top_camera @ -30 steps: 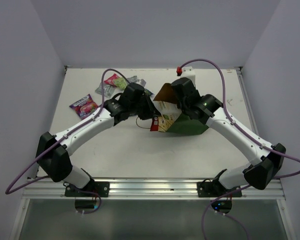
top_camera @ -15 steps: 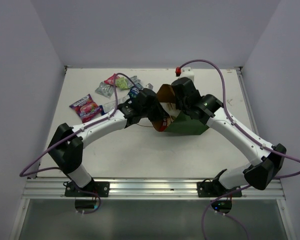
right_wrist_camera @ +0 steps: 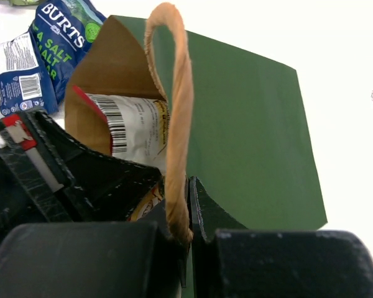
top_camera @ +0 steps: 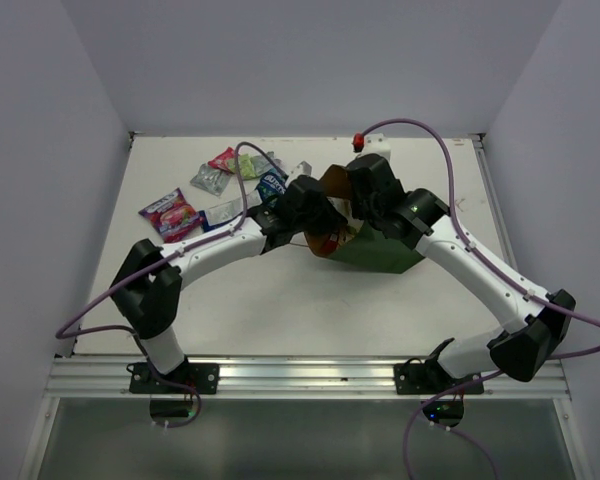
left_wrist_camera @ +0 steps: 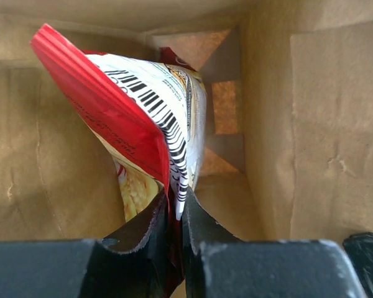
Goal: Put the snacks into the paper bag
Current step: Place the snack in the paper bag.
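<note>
The dark green paper bag (top_camera: 382, 254) lies on its side, brown mouth facing left. My right gripper (top_camera: 366, 206) is shut on its rim where the tan handle (right_wrist_camera: 178, 118) meets it. My left gripper (left_wrist_camera: 175, 202) reaches into the bag's kraft interior (left_wrist_camera: 298, 124) and is shut on the bottom edge of the white-red-yellow chip bag (left_wrist_camera: 143, 105), which stands inside the mouth (top_camera: 326, 241). In the right wrist view the chip bag (right_wrist_camera: 140, 130) shows just inside the opening, with the left gripper's black body in front of it. Other snacks lie at the back left.
Loose packets lie on the table's back left: a purple-pink one (top_camera: 168, 213), a blue-white one (top_camera: 225, 211), a silver one (top_camera: 209, 178), pink (top_camera: 223, 160), green (top_camera: 245, 166) and a blue Burts packet (right_wrist_camera: 65, 37). A red-topped white block (top_camera: 360, 142) is part of my right arm.
My left arm has stretched to the right, carrying the chip bag from in front of the bag's mouth into it. The right gripper has kept its hold on the bag.
</note>
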`<state>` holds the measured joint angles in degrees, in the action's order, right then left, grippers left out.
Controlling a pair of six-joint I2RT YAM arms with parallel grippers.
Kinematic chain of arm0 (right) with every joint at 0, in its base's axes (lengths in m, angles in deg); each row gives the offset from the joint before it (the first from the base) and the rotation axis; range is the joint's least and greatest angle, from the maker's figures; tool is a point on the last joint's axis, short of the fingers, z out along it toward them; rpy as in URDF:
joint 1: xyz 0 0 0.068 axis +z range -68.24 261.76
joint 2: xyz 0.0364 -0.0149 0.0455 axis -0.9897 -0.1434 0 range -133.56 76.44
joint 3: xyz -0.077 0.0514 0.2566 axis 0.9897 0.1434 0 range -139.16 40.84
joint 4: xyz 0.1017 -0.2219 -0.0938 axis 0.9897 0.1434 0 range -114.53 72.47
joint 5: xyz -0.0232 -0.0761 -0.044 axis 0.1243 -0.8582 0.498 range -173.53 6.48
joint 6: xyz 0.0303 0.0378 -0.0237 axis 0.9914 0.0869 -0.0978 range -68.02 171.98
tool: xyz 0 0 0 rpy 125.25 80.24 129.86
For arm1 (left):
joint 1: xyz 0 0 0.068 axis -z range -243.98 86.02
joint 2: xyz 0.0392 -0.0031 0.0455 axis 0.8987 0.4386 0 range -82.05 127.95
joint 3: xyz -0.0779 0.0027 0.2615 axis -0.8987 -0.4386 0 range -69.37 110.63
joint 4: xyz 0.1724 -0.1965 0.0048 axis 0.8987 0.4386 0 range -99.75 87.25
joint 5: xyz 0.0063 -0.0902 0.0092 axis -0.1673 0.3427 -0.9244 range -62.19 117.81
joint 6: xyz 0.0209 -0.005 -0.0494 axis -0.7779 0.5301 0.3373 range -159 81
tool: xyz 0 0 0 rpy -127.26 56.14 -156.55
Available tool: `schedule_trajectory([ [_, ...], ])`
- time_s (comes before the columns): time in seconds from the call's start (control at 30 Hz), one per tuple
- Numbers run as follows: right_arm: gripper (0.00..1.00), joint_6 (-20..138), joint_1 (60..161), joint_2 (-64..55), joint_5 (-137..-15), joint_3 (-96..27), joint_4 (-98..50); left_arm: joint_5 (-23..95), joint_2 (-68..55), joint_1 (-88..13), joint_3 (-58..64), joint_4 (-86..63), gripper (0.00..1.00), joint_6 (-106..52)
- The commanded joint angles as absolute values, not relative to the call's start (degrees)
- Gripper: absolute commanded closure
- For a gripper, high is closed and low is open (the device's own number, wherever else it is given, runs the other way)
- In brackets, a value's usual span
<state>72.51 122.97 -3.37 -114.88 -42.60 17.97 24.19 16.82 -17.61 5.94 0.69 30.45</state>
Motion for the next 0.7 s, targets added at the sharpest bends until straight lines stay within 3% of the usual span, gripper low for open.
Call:
schedule_trajectory([
  [0.0, 1.00, 73.78, 123.15, -0.82, -114.29, -45.38, 14.84, 21.75, 17.45, -16.00, 7.80, -2.10, 0.84, 31.05],
  [0.17, 1.00, 73.34, 123.07, 0.06, -116.13, -44.33, 15.10, 20.44, 15.96, -16.08, 6.57, 0.88, 0.81, 29.74],
  [0.37, 1.00, 72.02, 121.66, 2.16, -117.89, -41.17, 13.70, 16.56, 10.69, -17.05, 4.90, 6.33, 0.64, 26.31],
  [0.57, 1.00, 71.14, 121.04, 3.13, -116.31, -39.67, 12.65, 13.05, 4.89, -17.75, 9.45, 12.57, 0.30, 22.09],
  [0.67, 1.00, 71.14, 121.04, 3.75, -115.61, -38.88, 11.86, 11.29, 2.43, -17.84, 12.18, 16.17, 0.20, 20.07],
])
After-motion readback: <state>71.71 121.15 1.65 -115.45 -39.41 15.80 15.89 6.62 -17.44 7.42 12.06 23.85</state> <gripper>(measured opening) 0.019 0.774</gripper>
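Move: Inside the paper bag's mouth, the left hand still grips the near end of the red-and-white snack; that snack's middle is about 3 cm ahead, 5 cm right and 5 cm below. The paper bag's middle lies roughly 3 cm ahead, 7 cm right and 8 cm down, and the blue packet some 17 cm ahead, 17 cm left and 17 cm below. From the right hand, shut on the bag's handle, the bag's middle is about 3 cm ahead, 2 cm right and 17 cm below. Easing barely a centimetre farther right and down into the bag, the left hand then spreads its fingers wide, lets go of the snack's end and pulls away up and to the left, about 5 cm each way, with a slight tilt. The right hand keeps its grip on the handle and shifts roughly 2 cm right and a little up. ##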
